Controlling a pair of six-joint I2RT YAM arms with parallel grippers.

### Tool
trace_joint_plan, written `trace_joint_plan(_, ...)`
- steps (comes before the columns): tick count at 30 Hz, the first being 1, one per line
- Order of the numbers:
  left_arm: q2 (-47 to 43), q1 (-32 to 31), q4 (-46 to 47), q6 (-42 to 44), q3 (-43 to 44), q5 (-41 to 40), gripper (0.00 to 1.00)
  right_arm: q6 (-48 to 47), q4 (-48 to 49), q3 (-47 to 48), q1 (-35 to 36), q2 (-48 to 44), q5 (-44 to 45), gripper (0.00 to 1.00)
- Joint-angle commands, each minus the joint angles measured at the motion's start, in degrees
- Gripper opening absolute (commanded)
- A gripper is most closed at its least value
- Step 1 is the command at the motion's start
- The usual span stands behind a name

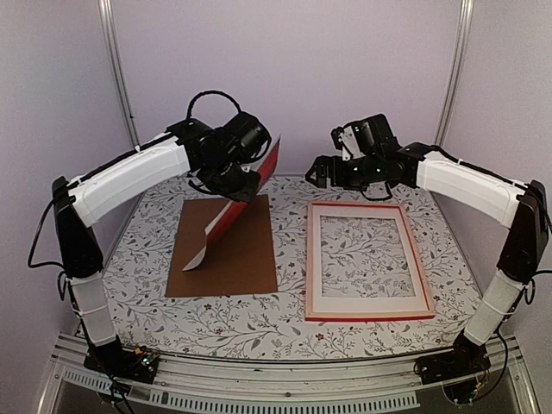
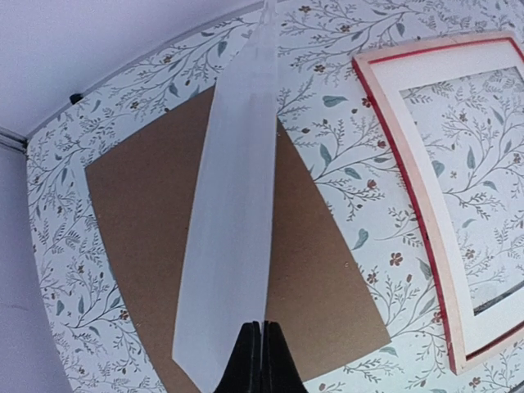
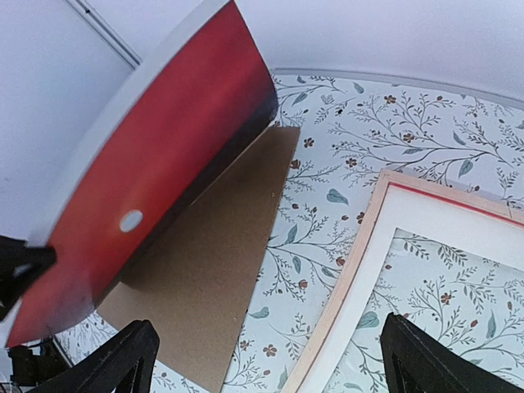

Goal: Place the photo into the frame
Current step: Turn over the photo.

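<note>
The photo [image 1: 244,200] hangs tilted above the table, its red face toward the right arm and its white back curling at the low corner. My left gripper [image 1: 235,183] is shut on its edge. From the left wrist, the photo's white back [image 2: 229,229] runs up from the closed left gripper [image 2: 260,354]. The right wrist view shows the photo's red half with a white dot [image 3: 164,155]. The frame [image 1: 313,259] lies flat at right, tablecloth showing through its opening. My right gripper [image 1: 321,175] hovers open near the frame's far-left corner [image 3: 360,246], with nothing between the fingers of the right gripper [image 3: 270,360].
A plain brown backing board [image 1: 237,259] lies flat on the floral tablecloth under the lifted photo, left of the frame. A white mat border [image 1: 371,297] sits inside the frame. Pale walls with metal posts enclose the back and sides.
</note>
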Motion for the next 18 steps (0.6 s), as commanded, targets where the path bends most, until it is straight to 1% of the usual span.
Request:
trace_joint_plan(1,5.43,-2.39,6.56,1.02,0.72,6.90,0.00,2.45,1.60,-1.23,-0.76,-2.53,-2.63,0.99)
trace_joint_plan(4,8.40,-3.38,8.13,0.86,1.57,8.75,0.00,3.08,1.76,-2.13,-2.05,-3.04,-3.04,0.99)
trace_joint_plan(8,10.47,-4.43,10.86,-0.77,0.42,9.90,0.00,5.08,4.09,-3.95,-3.24,-2.16,-5.88,0.99)
trace_joint_plan(15,9.34,-5.74,19.06,-4.34,-7.01,11.80,0.00,9.38,8.49,-7.06,-4.32,0.09,-5.96,0.99)
trace_joint_plan(18,7.90,-6.40,23.33,-5.69,-11.07,12.05,0.00,10.76,10.32,-7.69,-4.64,1.90,-7.58,0.99)
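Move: The left gripper already pinches an edge of the raised photo. The brown backing board that the photo goes over has its middle about 10 cm ahead, 6 cm to the left and some 22 cm below. The frame's middle is about 32 cm to the right of that gripper and 6 cm ahead, also at table height. From the open right hand, the backing board's middle lies roughly 25 cm left, 6 cm ahead and 23 cm down. Keep the left gripper shut on the photo's edge and bring it down about 11 cm while carrying it some 9 cm to the right, to over the backing board's right edge on the frame's side. Tip the fingers slightly further down, with a small clockwise turn, about 10 degrees. Keep the right gripper open and clear, letting it sink a couple of centimetres. ##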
